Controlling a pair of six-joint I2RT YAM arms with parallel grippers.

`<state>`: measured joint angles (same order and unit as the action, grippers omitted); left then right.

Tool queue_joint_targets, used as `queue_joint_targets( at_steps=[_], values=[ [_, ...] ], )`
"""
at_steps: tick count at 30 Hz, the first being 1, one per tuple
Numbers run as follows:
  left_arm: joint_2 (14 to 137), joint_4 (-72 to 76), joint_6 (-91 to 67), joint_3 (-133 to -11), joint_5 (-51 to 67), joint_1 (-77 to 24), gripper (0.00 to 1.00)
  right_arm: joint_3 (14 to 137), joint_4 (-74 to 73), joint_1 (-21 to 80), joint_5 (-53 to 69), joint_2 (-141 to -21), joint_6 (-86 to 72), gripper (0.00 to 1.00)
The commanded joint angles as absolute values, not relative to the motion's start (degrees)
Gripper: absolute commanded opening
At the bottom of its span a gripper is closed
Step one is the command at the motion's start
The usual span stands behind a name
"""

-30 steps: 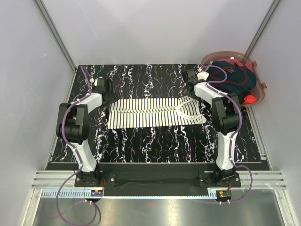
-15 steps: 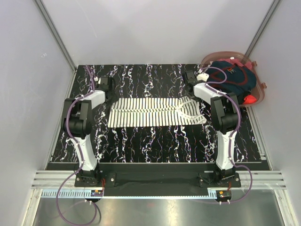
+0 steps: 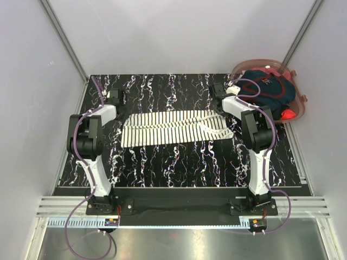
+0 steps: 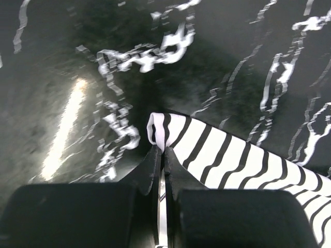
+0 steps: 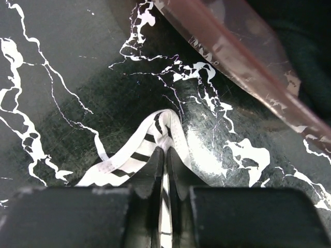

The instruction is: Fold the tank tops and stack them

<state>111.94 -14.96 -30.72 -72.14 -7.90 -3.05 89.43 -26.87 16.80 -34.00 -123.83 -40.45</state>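
The white tank top with navy stripes (image 3: pixel 173 127) lies spread sideways across the middle of the black marbled table (image 3: pixel 179 162). My left gripper (image 3: pixel 122 107) is shut on its far left corner; the left wrist view shows the jaws (image 4: pixel 162 151) pinching a fold of striped cloth (image 4: pixel 227 157). My right gripper (image 3: pixel 217 106) is shut on a shoulder strap at the far right end, and the strap (image 5: pixel 135 154) loops up between the closed jaws (image 5: pixel 165 151). The dark navy tank top (image 3: pixel 270 91) lies bunched in the pink basket (image 3: pixel 254 64).
The pink translucent basket sits at the far right corner, and its rim (image 5: pixel 232 49) runs just beyond my right gripper. A red object (image 3: pixel 289 114) rests at the basket's near edge. Grey walls enclose the table on the left, back and right.
Both grippers have closed, the left on the striped top's far left corner and the right on its strap. The far edge of the top has shifted slightly left and away.
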Motion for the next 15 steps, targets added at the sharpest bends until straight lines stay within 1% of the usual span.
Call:
queue_joint_targets(
  at_steps=[1,3,4,7,8,12,14,15],
  values=[
    [107.5,-13.19,-31.46,-68.92,-7.74,-1.06,0.0,91.76,-26.98,16.79,-37.97,-124.19,-41.48,0.08],
    [107.05,-12.83,-31.64,-68.03,-6.77,-0.27,0.0,91.84,-26.81,16.79,-37.79,-124.02,-41.49,0.08],
    [106.79,-12.75,-31.64,-67.77,-6.59,-0.09,0.0,92.11,-26.81,16.79,-37.1,-124.1,-41.4,0.14],
    [105.91,-12.66,-31.38,-67.33,-6.15,0.0,0.0,93.08,-25.93,16.88,-34.64,-123.75,-39.03,0.46],
    [105.65,-12.48,-31.46,-66.89,-5.72,0.0,0.0,92.73,-25.23,16.88,-33.93,-123.31,-38.41,0.5],
    [104.68,-11.78,-32.08,-65.48,-4.31,0.0,0.0,91.76,-22.24,17.05,-30.07,-119.11,-36.13,0.53],
    [102.85,-10.81,-33.13,-63.04,-4.57,0.0,0.0,90.8,-21.8,18.01,-27.87,-116.39,-34.99,0.58],
    [102.05,-10.2,-33.57,-61.97,-5.09,-0.09,0.0,90.36,-21.88,18.54,-27.34,-115.58,-34.89,0.59]
  ],
)
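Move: The folded tank top's far left corner is pinched in the left fingers, practically at table height; its near left corner lies some 15 cm back and 3 cm to the left of that hand. The tank top's far right corner sits in the right fingers, with its near right corner about 11 cm back and 6 cm right of that hand. The basket's middle stands roughly 24 cm right of the right hand, 12 cm farther out and 5 cm higher. The tank top's far left corner stays pinched in the shut left fingers and is dragged low along the table, back and left at first, then mostly straight back, about 3 cm in all. The far right corner is let go: the right fingers hold still briefly, then spread past half open and ease left, up and forward, some 2 cm. ##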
